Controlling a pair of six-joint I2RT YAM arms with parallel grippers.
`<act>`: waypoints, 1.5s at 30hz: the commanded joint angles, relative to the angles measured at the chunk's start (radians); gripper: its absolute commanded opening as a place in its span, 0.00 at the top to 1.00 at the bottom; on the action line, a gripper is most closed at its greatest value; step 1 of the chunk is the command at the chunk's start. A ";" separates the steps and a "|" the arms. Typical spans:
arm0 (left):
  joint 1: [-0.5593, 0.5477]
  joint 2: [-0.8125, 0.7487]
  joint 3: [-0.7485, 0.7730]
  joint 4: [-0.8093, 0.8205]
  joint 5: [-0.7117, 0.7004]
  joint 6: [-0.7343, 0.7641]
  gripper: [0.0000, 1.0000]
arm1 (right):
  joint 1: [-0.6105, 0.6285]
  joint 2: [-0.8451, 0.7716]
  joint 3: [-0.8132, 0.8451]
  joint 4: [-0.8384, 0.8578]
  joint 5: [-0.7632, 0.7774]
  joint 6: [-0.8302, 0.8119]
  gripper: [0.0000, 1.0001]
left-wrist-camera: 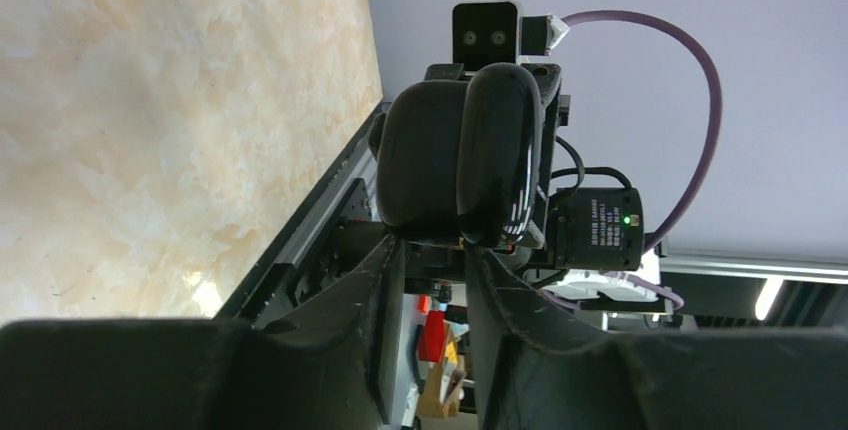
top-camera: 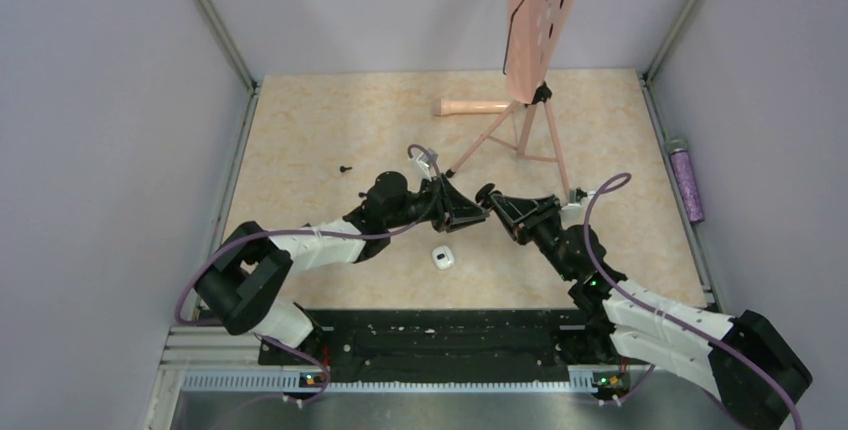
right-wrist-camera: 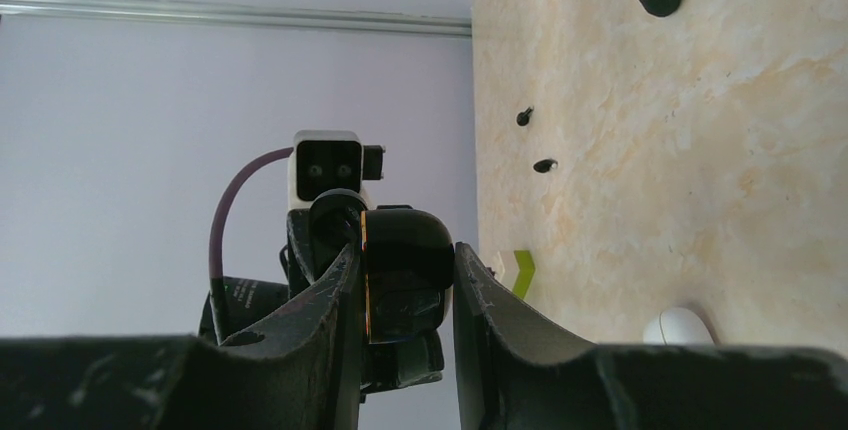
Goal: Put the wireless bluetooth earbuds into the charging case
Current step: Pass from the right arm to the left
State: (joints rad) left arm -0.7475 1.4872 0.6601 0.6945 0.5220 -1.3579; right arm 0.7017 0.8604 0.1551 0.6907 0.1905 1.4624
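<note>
The charging case is glossy black and held in the air over the middle of the table, my right gripper shut on it. In the left wrist view the case fills the space just past my left gripper. Its narrowly parted fingertips reach the case's near end, and their clamping on it is not clear. From above, the left gripper and right gripper meet tip to tip. Two tiny black earbuds lie on the table to the left, one of them an earbud seen from above.
A small white rounded object lies on the table below the grippers. A pink tripod carrying a perforated pink board stands at the back. A purple bottle rests on the right rail. Grey walls close in the table.
</note>
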 commanded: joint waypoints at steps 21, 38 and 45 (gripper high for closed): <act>0.034 -0.224 0.182 -0.513 -0.080 0.441 0.21 | -0.010 -0.118 0.035 -0.133 -0.077 -0.183 1.00; 0.049 -0.066 0.361 -0.710 0.124 0.694 0.37 | -0.010 -0.107 0.048 -0.138 -0.100 -0.176 1.00; -0.027 -0.112 0.480 -0.965 -0.169 0.917 0.19 | -0.011 -0.104 0.090 -0.233 -0.098 -0.187 1.00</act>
State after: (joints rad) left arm -0.7326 1.4288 1.0637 -0.1608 0.5140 -0.5953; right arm 0.6979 0.7605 0.1707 0.4896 0.1017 1.3003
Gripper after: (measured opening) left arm 0.763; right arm 0.304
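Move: The open black charging case, still in my right fingers, sits about 3 cm ahead of my left hand, roughly 1 cm to its right and level with it. From my right hand the case is some 1 cm ahead and 1 cm left. The white case on the table is about 5 cm back, 9 cm left and 18 cm below my left hand; the nearest tripod foot is roughly 15 cm ahead, 7 cm left and 19 cm below it. I spread my left fingers from about a third to three-quarters open, backing off some 3 cm to the left and looping up about 4 cm and down again, to finish about 2 cm left of where I began. The wrist rolls and tips my left fingertips down some 25 degrees to face the black case, while my right hand keeps its grip and brings the case back and down about 2 cm each, rolling 10 degrees. ##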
